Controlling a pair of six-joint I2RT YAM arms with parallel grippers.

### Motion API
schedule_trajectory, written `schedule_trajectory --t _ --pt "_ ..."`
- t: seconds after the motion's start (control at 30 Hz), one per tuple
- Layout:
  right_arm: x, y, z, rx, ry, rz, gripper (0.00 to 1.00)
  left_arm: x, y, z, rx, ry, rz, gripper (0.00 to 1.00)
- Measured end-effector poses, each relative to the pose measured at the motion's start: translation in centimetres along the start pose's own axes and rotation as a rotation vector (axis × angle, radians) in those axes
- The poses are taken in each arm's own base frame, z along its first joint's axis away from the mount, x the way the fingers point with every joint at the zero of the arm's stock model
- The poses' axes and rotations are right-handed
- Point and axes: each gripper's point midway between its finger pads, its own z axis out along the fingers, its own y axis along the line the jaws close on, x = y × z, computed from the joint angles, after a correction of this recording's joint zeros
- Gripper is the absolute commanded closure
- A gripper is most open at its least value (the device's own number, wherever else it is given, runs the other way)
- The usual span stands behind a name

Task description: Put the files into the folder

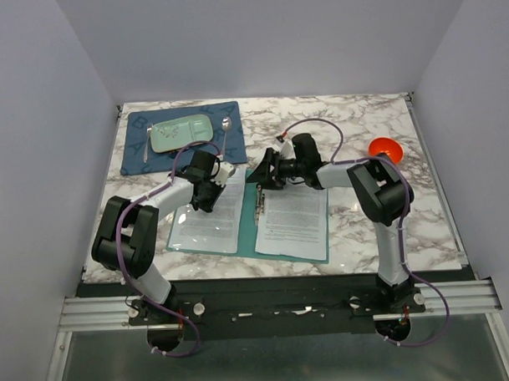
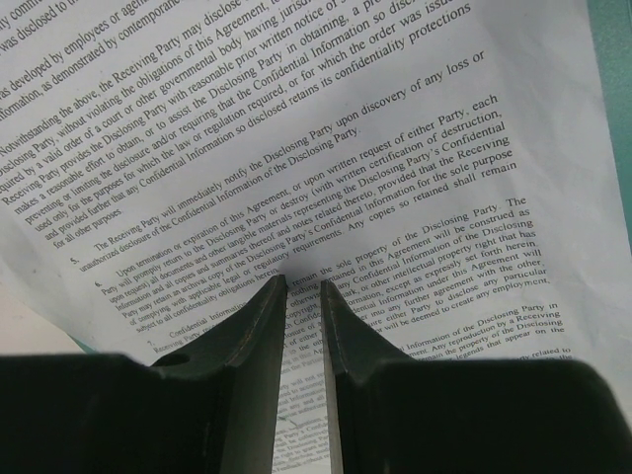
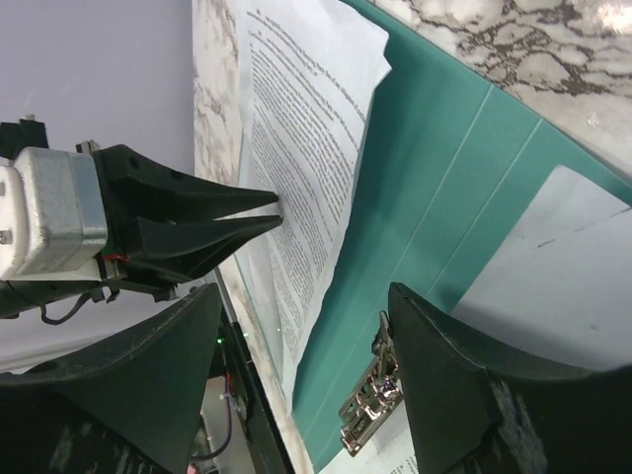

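Observation:
The teal folder (image 1: pixel 250 228) lies open on the marble table. One printed white sheet (image 1: pixel 210 225) lies on its left half and another (image 1: pixel 293 222) on its right half. My left gripper (image 1: pixel 207 197) is shut to a narrow slit, and its tips (image 2: pixel 303 282) press down on the left sheet (image 2: pixel 296 148). It holds nothing. My right gripper (image 1: pixel 262 175) hovers open over the top of the spine. In the right wrist view its fingers (image 3: pixel 304 291) stand wide apart, with the metal clip (image 3: pixel 367 400) just beside the right one. That view also shows the teal cover (image 3: pixel 434 178), the left sheet (image 3: pixel 306 148) and the left gripper (image 3: pixel 279 212).
A dark blue placemat (image 1: pixel 144 152) at the back left carries a pale green tray (image 1: pixel 181 133), a spoon (image 1: pixel 226 129) and a fork (image 1: pixel 148 142). An orange bowl (image 1: pixel 385 147) sits at the back right. Grey walls enclose the table.

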Motion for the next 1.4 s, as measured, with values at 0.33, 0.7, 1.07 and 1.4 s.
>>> schedule_trajectory --t 0.33,0.7,1.07,1.4 --pt "0.8 0.0 -0.1 -0.028 0.018 0.026 0.25 0.0 0.0 0.0 0.000 0.000 0.004 0.71" --pt "0.6 1.9 -0.6 -0.091 0.008 0.018 0.26 0.0 0.0 0.0 -0.001 0.002 0.005 0.71" --pt "1.6 3.4 -1.9 -0.115 0.021 -0.001 0.27 0.1 0.0 -0.1 0.000 0.006 0.011 0.71" --pt "3.5 5.0 -1.9 -0.119 0.079 -0.049 0.28 0.5 0.1 -0.6 -0.005 0.022 0.010 0.71"
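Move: The clip on the folder's spine has its middle about 5 cm back from the right hand point, 1 cm to its right and 5 cm below. At the same depth below that hand, the left file's middle lies some 6 cm back and 13 cm left, the right file's about 12 cm back and 10 cm right. From the left hand, the clip is roughly 13 cm to the right, level with it fore and aft, and 1 cm lower. Draw the open right gripper back about 5 cm, over the clip, and raise it about 4 cm clear of the folder: ease it back and slightly down at first, then climb, saving most of the backward travel for the later part. Roll its left side up some 5 degrees, turn it a little counter-clockwise and leave the fingers wide. Keep the left fingertips resting on the left file. ##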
